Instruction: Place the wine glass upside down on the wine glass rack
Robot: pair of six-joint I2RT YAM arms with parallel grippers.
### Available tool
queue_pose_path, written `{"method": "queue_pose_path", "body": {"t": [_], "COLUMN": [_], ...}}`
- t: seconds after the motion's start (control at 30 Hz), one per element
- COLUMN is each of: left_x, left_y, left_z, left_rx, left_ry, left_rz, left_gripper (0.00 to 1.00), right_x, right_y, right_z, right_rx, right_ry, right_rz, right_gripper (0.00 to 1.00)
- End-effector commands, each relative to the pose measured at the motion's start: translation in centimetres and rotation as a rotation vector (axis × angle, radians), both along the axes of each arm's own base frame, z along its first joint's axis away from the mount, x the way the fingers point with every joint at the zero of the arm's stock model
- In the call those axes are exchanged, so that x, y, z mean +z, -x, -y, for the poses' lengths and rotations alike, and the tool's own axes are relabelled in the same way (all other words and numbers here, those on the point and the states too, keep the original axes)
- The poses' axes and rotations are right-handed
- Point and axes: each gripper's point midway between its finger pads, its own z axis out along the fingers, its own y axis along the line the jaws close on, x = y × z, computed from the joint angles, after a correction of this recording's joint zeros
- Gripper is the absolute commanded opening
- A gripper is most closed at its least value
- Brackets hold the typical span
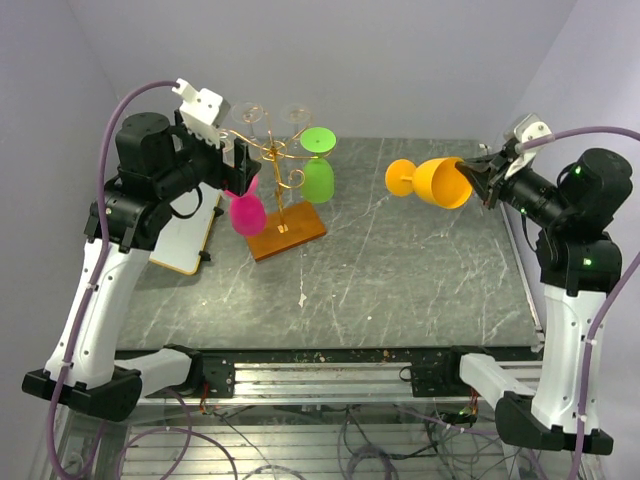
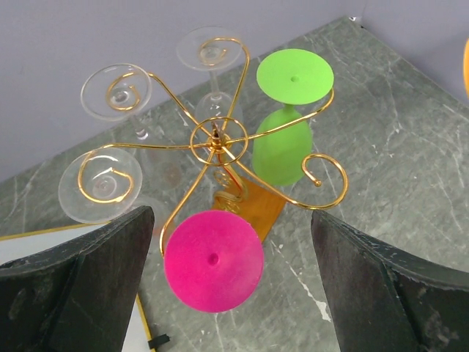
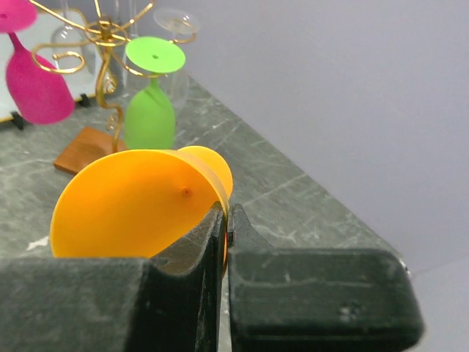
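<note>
An orange wine glass (image 1: 440, 182) hangs on its side in the air over the right of the table, foot toward the rack. My right gripper (image 1: 478, 180) is shut on its bowl rim (image 3: 139, 205), one finger inside and one outside. The gold wire rack (image 1: 272, 150) stands on its wooden base (image 1: 290, 232) at the back left. Upside down on it hang a pink glass (image 2: 213, 260), a green glass (image 2: 284, 147) and clear glasses (image 2: 116, 92). One curled arm (image 2: 326, 172) carries nothing. My left gripper (image 2: 231, 216) is open just above the pink glass's foot, touching nothing.
A white board with a yellow edge (image 1: 185, 240) lies at the table's left side, under my left arm. A metal rail (image 1: 330, 375) runs along the near edge. Pale walls close the back and both sides.
</note>
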Motion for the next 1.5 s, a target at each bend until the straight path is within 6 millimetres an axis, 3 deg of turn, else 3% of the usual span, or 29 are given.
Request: {"method": "queue_pose_path", "body": {"t": [0.0,0.43,0.53,0.83,1.0,1.47], "left_x": [1.7,5.0,5.6,6.2,5.0,2.9], "left_y": [0.8,1.1,0.8,0.5,0.2,-0.6], "left_z": [1.5,5.0,5.9,10.1,12.6,14.3], "left_rx": [-0.056,-0.162,-0.162,-0.278,-0.349,-0.372], "left_ry": [0.083,0.372,0.424,0.501,0.535,0.537], "left_rz": [0.023,-0.047,-0.052,-0.133,-0.2,-0.263], "left_gripper": [0.99,1.0,0.95,0.94,0.86,0.58], "right_x": [3.4,9.1,9.7,9.7,8.9,7.6], "right_y": [0.1,-2.4,-2.8,-4.0,-4.3,-3.6], "right_z": [-1.6,-3.8,-4.7,-7.6,-9.3,-11.2], "right_rx": [0.086,0.2,0.228,0.311,0.351,0.423], "right_ry": [-0.102,-0.313,-0.342,-0.376,-0.364,-0.349], "right_rz": [0.044,0.08,0.071,0.02,-0.003,-0.039], "right_gripper": [0.0,0.0,0.0,0.0,0.0,0.0]}}
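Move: The orange wine glass, held by its rim in the right gripper, hangs with its foot roughly 30 cm right of the left gripper, 4 cm ahead and 8 cm lower. From the left hand, the green glass's foot is some 9 cm ahead, 15 cm right and 6 below, and the rack hub about 7 ahead, 5 right and 7 below. The left gripper lies about 41 cm left, 4 ahead and 2 below the right one. Bring the left gripper about 13 cm right and slightly up over the rack to the orange glass's foot, rolling its right side down some 30 degrees and swinging clockwise, and partly narrow the fingers late on. Meanwhile keep the rim pinched in the right gripper, lifting while going forward, then carrying left to meet it, left side rolling up and hand turning counter-clockwise. ##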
